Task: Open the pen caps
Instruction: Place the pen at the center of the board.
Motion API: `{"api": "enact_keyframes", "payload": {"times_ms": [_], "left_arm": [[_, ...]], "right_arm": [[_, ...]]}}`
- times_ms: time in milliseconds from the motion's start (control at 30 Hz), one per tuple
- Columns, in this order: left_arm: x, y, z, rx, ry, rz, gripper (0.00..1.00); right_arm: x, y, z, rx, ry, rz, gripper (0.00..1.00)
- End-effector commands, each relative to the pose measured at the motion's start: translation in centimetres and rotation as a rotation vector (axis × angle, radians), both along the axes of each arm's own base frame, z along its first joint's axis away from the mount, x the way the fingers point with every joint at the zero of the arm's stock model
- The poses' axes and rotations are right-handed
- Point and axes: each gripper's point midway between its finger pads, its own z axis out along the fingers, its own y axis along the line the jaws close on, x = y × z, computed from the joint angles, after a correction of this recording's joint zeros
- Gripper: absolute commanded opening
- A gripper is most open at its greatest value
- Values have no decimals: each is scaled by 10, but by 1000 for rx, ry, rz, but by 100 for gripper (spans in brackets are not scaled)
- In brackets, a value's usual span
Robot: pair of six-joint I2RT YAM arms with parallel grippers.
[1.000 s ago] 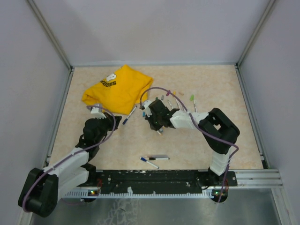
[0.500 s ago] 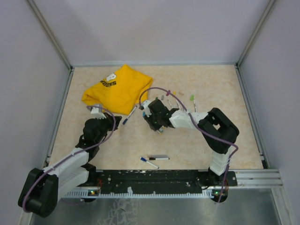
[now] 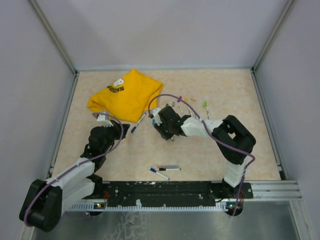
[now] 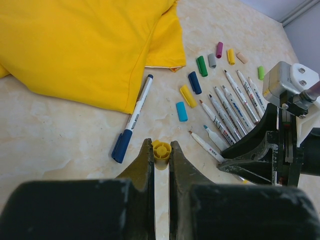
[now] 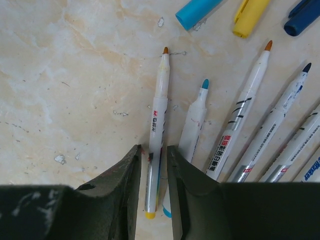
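Observation:
My left gripper [image 4: 161, 151] is shut on a yellow pen cap [image 4: 161, 148], held well above the table; in the top view it [image 3: 125, 128] sits left of centre. My right gripper [image 5: 152, 150] stands open, its fingers straddling an uncapped white pen [image 5: 159, 115] with an orange tip that lies flat on the table, a gap on each side. Beside it lie several more uncapped pens [image 4: 230, 107] in a row. Loose pen caps lie above them: cyan [image 4: 181, 111], yellow [image 4: 188, 95], dark blue [image 4: 194, 82], green [image 4: 201, 66]. A capped blue pen [image 4: 134, 117] lies by the shirt.
A crumpled yellow T-shirt [image 3: 127, 92] covers the back left of the table. Three more pens [image 3: 165, 170] lie near the front edge between the arm bases. The right arm's body [image 4: 280, 135] stands close on the right in the left wrist view.
My right gripper has opened and let go of the orange-tipped pen, which now lies on the table. The left gripper has stayed put with the yellow cap.

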Motion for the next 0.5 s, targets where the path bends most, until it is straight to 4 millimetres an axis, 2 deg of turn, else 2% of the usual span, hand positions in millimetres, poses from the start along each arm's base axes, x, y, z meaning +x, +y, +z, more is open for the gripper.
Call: {"api": "enact_keyframes", "payload": {"times_ms": [0,167,300,467], "left_arm": [[-2,-1,2,3,-18,-16,1],[-5,-7,3,-6,-18,-55,1],[-7,-13,2,-13,-9,-90,0],[-8,-21,-1,-18,15,-123,0]], "right_arm": [[11,10,43,63,-93,30,28],[11,9,64,85,-143,57,28],[9,8,88,118,-196,87,28],[-1,4,99,108,-208,185,28]]}}
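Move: The yellow-ended pen I have just laid down sits between my open right fingertips, its middle about 1 cm ahead, 1 cm left and 1 cm below. The teal-ended pen is some 2 cm ahead and 1 cm right of that hand; the teal cap lies 9 cm ahead and 7 cm left. From my left hand, which holds a yellow cap, the teal cap is roughly 9 cm ahead, 9 cm right and 10 cm down, and the navy pen 8 cm ahead, 2 cm right. I lift my right hand almost straight up off the laid-down pen, about 7 cm, slowly at first and then briskly, keeping the fingers parted and letting them tip some 10 degrees up and forward. Meanwhile my left hand, still pinching the yellow cap, starts to ease about 1 cm right, with a slight clockwise turn. ##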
